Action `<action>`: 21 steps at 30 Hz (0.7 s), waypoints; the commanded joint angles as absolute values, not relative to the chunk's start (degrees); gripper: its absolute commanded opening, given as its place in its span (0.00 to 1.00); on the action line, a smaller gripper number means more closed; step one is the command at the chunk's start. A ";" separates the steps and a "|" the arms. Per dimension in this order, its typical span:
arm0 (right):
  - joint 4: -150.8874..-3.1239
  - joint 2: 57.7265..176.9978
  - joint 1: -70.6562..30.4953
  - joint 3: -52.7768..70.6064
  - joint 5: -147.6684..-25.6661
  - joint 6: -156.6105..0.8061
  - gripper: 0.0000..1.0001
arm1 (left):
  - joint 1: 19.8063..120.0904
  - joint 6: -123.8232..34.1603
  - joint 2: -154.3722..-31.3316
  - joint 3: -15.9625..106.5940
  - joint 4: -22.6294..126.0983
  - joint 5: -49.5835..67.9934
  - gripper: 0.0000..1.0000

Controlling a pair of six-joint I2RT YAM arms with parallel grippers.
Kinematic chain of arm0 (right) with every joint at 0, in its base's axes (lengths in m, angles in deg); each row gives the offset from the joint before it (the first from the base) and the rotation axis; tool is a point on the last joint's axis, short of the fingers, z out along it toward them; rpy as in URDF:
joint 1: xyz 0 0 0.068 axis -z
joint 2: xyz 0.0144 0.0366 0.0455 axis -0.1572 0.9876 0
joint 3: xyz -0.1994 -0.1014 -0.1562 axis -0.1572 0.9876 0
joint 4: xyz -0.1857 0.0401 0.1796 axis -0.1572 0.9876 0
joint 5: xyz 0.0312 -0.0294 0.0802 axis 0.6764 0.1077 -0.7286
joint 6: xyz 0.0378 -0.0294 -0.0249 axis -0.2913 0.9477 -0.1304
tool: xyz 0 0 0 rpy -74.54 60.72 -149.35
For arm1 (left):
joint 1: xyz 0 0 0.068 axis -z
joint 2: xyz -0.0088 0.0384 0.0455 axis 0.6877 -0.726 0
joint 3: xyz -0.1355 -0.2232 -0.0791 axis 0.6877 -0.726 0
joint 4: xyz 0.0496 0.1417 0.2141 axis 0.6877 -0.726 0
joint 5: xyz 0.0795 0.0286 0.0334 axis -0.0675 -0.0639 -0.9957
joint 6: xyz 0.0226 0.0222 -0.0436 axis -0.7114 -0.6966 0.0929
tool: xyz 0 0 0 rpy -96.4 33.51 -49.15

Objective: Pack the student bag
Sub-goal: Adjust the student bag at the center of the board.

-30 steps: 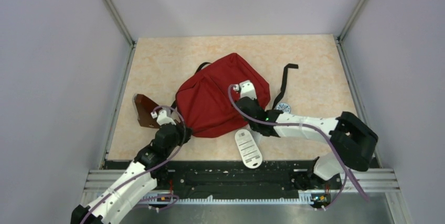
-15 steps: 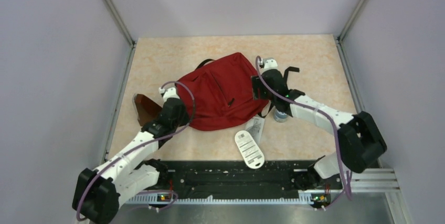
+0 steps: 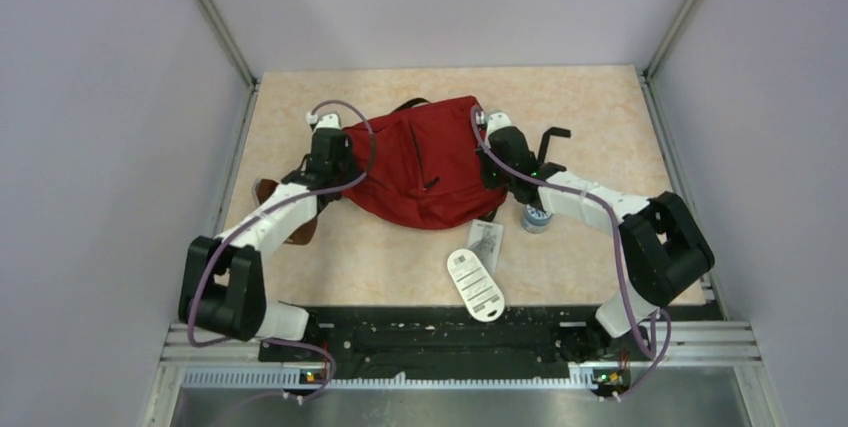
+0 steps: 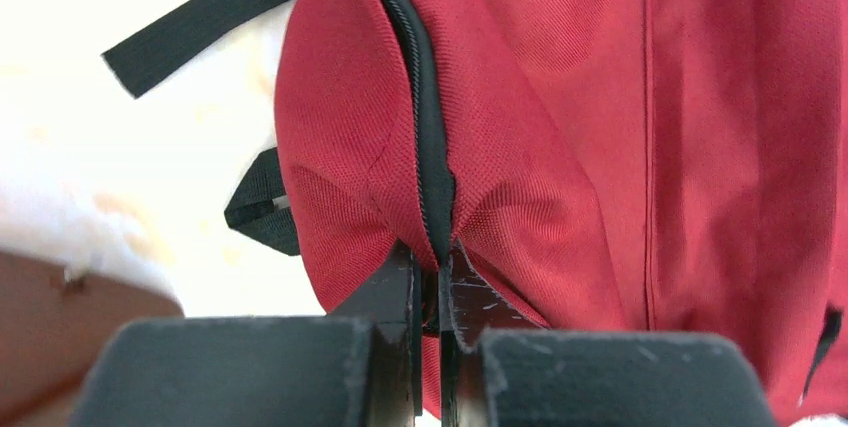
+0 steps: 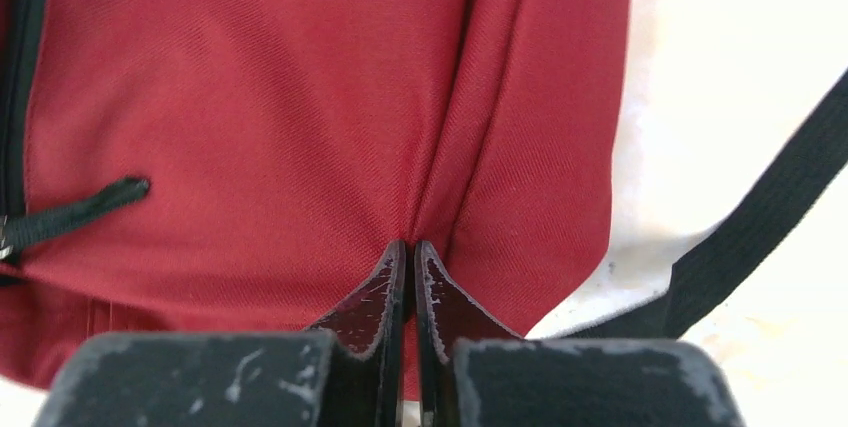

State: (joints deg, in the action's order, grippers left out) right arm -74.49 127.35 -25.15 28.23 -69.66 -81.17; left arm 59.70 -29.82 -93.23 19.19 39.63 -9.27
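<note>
The red student bag [image 3: 420,162] lies stretched across the middle of the table. My left gripper [image 3: 338,160] is shut on the bag's left end, pinching the fabric at its black zipper [image 4: 428,147]. My right gripper [image 3: 492,155] is shut on a fold of the bag's right edge [image 5: 470,147]. A black strap [image 5: 770,217] trails off beside the right fingers. Both grippers hold the bag taut between them.
A brown triangular pouch [image 3: 295,230] lies under my left arm. A white oval tag [image 3: 473,283] and a printed card [image 3: 487,239] lie near the front. A small grey roll [image 3: 536,218] sits by my right arm. A black strap end [image 3: 552,135] lies at the right.
Both grippers moved toward the back of the table, dragging the bag with them and stretching it flatter. The pouch is more covered and the grey roll is more uncovered.
</note>
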 commanded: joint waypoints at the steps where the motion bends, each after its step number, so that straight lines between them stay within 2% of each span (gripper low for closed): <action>1: -73.18 124.17 -24.88 27.94 -73.97 -82.72 0.00 | 57.05 -33.98 -101.85 28.77 47.33 -7.17 0.00; 4: -72.79 121.69 -24.96 30.72 -77.13 -86.29 0.00 | 56.98 -37.40 -106.76 34.86 45.30 -5.80 0.01; 5: -72.74 120.84 -25.09 31.61 -78.31 -87.46 0.00 | 56.98 -38.24 -108.20 37.22 43.21 -5.89 0.08; 8: -72.28 118.03 -26.17 33.66 -78.76 -89.06 0.00 | 57.07 -39.76 -110.54 42.54 36.96 -6.52 0.46; 10: -71.35 116.49 -26.37 33.53 -78.56 -88.91 0.00 | 57.12 -40.45 -110.02 43.15 36.22 -7.06 0.63; 11: -70.55 115.73 -26.37 32.96 -77.41 -88.48 0.01 | 57.16 -40.77 -109.22 42.86 36.07 -7.15 0.75; 12: -69.78 115.02 -26.37 32.24 -76.31 -87.64 0.08 | 57.28 -40.92 -108.16 42.22 35.83 -7.31 0.80; 15: -69.49 112.84 -26.37 30.11 -75.20 -83.45 0.48 | 57.95 -41.18 -103.87 40.26 35.28 -6.80 0.88; 16: -70.02 112.42 -26.37 29.83 -75.92 -81.48 0.56 | 58.19 -41.08 -102.31 39.25 35.45 -5.52 0.89; 18: -72.23 111.77 -26.37 29.48 -79.31 -77.37 0.64 | 58.78 -41.28 -98.77 36.12 37.54 -0.17 0.89; 21: -76.40 112.28 -26.45 29.39 -85.92 -71.81 0.66 | 60.39 -41.47 -94.24 30.48 42.61 8.72 0.90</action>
State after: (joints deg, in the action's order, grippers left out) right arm -70.44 113.69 -25.83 32.26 -78.25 -80.52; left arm 58.41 -40.20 -101.37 35.91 36.37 -2.35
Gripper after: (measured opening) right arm 0.651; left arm 0.896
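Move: The student bag is already pinched by its two sides: its middle lies about 17 cm to the right of the left hand, nearly level with it, and about 14 cm to the left of the right hand, also level, some 5 cm below both. The brown case stands 14 cm left and 10 cm back of the left hand. From the right hand, the round tin is about 12 cm right and 10 cm back, and the clear pouch lies roughly 17 cm straight back. The bag's two sides are drawn opposite ways, to turn it clockwise: the left hand, still pinching, carries its side forward, travelling about 8 cm and opening wide near the far end, while the right hand keeps its pinch and draws back some 4 cm before opening too. Both hands then come free and rise off the cloth, the left easing back towards the base. ##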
